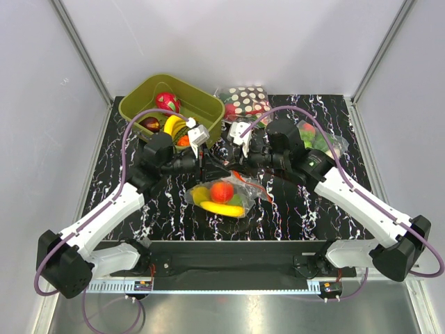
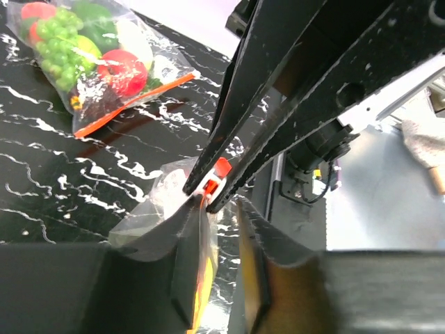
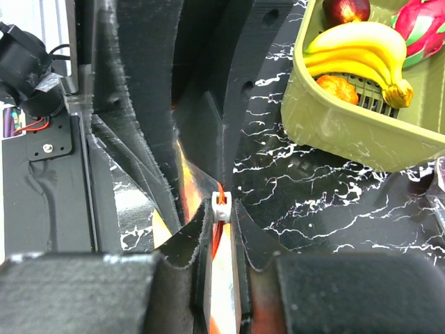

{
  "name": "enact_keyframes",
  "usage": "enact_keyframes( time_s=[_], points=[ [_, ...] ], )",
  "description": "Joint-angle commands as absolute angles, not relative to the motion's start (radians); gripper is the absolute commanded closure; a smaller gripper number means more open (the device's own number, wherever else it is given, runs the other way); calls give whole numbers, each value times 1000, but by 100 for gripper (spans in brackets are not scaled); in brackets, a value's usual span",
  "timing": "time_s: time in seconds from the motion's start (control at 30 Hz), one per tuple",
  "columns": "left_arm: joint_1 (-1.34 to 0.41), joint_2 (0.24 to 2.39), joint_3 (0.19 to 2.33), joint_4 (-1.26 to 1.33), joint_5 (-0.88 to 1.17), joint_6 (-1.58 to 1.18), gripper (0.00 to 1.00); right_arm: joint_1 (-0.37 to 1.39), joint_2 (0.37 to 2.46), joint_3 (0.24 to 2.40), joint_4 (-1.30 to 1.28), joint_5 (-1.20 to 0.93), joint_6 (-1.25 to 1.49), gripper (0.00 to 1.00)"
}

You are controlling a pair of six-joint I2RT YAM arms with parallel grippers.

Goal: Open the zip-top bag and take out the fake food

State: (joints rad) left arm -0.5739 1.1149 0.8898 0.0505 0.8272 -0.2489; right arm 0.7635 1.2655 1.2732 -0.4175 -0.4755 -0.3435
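The zip-top bag (image 1: 224,196) hangs over mid-table, its zip edge lifted between both grippers. Through the clear plastic the fake food shows: a red fruit (image 1: 222,191), a yellow banana (image 1: 221,208) and a green piece. My right gripper (image 3: 221,216) is shut on the bag's white slider (image 3: 220,205), which sits on the orange-red strip. In the left wrist view that slider (image 2: 214,179) is pinched between the right arm's fingers coming from above. My left gripper (image 2: 217,209) is slightly open and closing. The bag's edge lies against its left finger (image 2: 174,264) and a gap separates it from the other finger (image 2: 274,278).
A green bin (image 1: 139,101) at the back left holds a dragon fruit toy, bananas and other fruit. A polka-dot bag (image 1: 245,101) lies behind the grippers. A bag of green and red vegetables (image 1: 323,139) lies at the right, partly under the right arm.
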Motion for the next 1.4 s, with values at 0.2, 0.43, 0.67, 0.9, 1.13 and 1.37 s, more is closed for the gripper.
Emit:
enact_keyframes(
  time_s=[0.2,0.43,0.67,0.9,1.13,1.37],
  points=[
    [-572,1109,893,133,887,-249,100,750,1241,1302,-429,-476,-354,100],
    [-571,1066,888,86,766,-207,100,747,1244,1301,-442,-485,-353,100],
    [-555,1009,851,115,635,-225,100,747,1267,1305,-465,-508,-347,100],
    [-535,983,830,143,572,-256,100,746,1284,1305,-488,-543,-344,100],
    [-529,988,828,130,555,-256,100,746,1281,1310,-523,-557,-353,100],
    [-523,971,824,124,519,-256,100,747,1284,1302,-529,-543,-350,100]
  ],
)
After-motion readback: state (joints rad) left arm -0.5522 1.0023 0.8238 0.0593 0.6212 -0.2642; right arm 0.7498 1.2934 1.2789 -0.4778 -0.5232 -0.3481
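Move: Between the left hand's barely open fingers already lies the bag's mouth edge, at the fingertips. The right hand grips the zip slider, roughly 3 cm to the left hand's right and 1 cm ahead; from the right hand that edge is about 2 cm left and 1 cm back. Below the left hand hang the red fruit, some 16 cm down and 2 cm back, and the banana, about 20 cm down and 5 cm back, both 1 cm left. Pinching shut on the bag's mouth edge beside the slider, the left hand pauses, then draws the edge left and forward, away from the right hand, by about 3 cm while swinging some 15 degrees counter-clockwise. The right hand keeps its grip on the zip slider, almost still at first, then sinks about 2 cm late on. ##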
